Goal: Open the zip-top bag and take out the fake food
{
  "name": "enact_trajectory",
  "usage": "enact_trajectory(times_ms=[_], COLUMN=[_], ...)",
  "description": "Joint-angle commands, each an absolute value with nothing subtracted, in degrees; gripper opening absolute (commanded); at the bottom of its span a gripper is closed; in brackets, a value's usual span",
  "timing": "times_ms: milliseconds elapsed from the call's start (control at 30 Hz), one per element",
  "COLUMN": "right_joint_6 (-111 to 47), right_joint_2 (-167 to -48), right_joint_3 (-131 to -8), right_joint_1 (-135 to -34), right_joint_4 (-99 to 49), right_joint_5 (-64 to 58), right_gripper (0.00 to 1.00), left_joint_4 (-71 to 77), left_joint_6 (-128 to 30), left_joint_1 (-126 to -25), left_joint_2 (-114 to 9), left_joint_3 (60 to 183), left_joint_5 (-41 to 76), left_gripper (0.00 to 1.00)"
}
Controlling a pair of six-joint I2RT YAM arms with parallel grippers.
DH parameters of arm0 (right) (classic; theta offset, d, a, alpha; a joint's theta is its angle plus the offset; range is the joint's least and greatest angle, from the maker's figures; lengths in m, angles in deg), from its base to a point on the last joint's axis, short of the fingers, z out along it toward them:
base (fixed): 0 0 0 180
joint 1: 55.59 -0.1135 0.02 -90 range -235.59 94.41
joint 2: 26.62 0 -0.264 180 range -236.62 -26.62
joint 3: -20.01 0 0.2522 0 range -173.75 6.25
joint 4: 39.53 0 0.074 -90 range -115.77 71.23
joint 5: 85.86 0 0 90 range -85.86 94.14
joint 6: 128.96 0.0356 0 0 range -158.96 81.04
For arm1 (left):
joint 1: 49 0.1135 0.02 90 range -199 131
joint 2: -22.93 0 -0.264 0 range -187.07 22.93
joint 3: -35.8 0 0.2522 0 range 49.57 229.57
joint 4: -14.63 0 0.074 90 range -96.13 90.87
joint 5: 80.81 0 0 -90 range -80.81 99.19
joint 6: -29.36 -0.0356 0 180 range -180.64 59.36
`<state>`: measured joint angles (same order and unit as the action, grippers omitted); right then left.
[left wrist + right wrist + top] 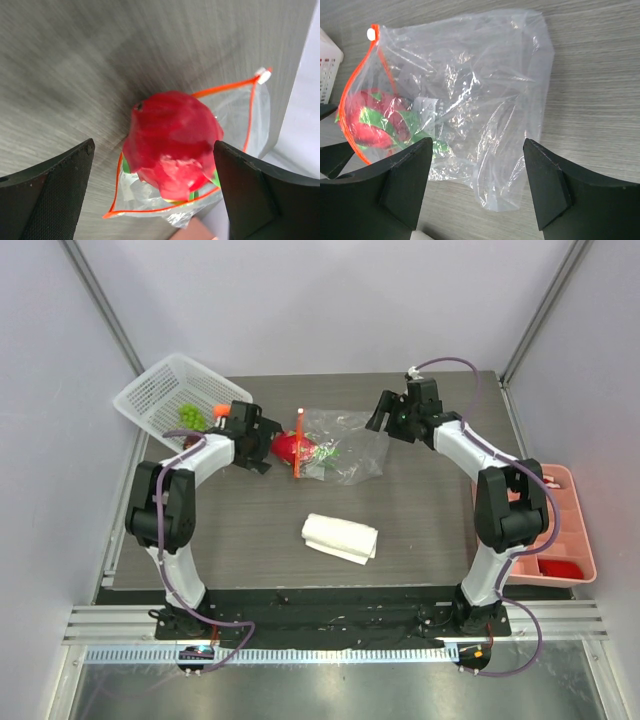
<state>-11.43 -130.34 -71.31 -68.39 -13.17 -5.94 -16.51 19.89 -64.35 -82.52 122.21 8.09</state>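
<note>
The zip-top bag [345, 445] lies crinkled on the table with its orange-red zipper mouth [150, 210] spread open toward the left. A red-pink dragon fruit [172, 142] with green leaves [415, 122] sits in that mouth, partly out of it. My left gripper [265, 447] is open just left of the fruit; its fingers [60, 185] stand wide on either side without touching. My right gripper [380, 415] hangs open over the bag's closed far-right end [510, 165], holding nothing. Green grapes [188, 417] and a small orange [222, 412] lie in the white basket [160, 390].
The basket stands at the back left corner, close behind my left gripper. A folded white cloth [340, 537] lies in front of the bag. A pink divided tray [560, 530] with red items sits off the table's right edge.
</note>
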Motion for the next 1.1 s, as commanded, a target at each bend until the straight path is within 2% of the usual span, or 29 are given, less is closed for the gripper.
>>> enact_trajectory(times_ms=[0, 267, 767, 1067], right_joint_6=[-13.4, -13.6, -14.1, -13.9], right_joint_2=[-126.7, -125.8, -124.3, -124.2], right_joint_3=[-72.2, -70.8, -68.9, -68.1], right_joint_1=[-69.4, -70.4, -70.4, -70.5], right_joint_4=[-12.8, -14.3, -16.1, -16.5], right_joint_5=[-3.5, -3.5, -2.8, -3.1], right_gripper=[0.79, 0.79, 0.79, 0.79], left_joint_4=[-22.3, -27.9, -29.5, -23.7], left_joint_6=[34.5, 41.6, 46.2, 44.6], left_joint_1=[-65.8, -68.1, -70.8, -71.9], left_joint_2=[-84.0, -86.6, -92.2, -94.1], left_joint_3=[125.2, 131.6, 135.0, 133.7], left_joint_5=[5.5, -1.2, -1.2, 0.0], left_gripper=[1.0, 1.0, 1.0, 1.0])
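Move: The red fake fruit, poking out of the bag's orange-rimmed mouth, lies some 5 cm to the left hand's right, about 2 cm ahead and 5 cm below. The bag's middle is roughly 16 cm to this hand's right and 2 cm ahead. The orange ball in the white basket sits about 10 cm left and 8 cm ahead. From the right hand, the fruit is about 18 cm left, 5 cm back and 10 cm below. Around the red fruit at the bag's mouth the left hand brings its wide-open fingers, going about 4 cm to the right with a little forward, and sinking some 3 cm, mostly in the second half. Early on the wrist swings counter-clockwise by nearly 20 degrees and tips slightly farther down. The fingers stay open and end straddling the fruit, close against its sides. ##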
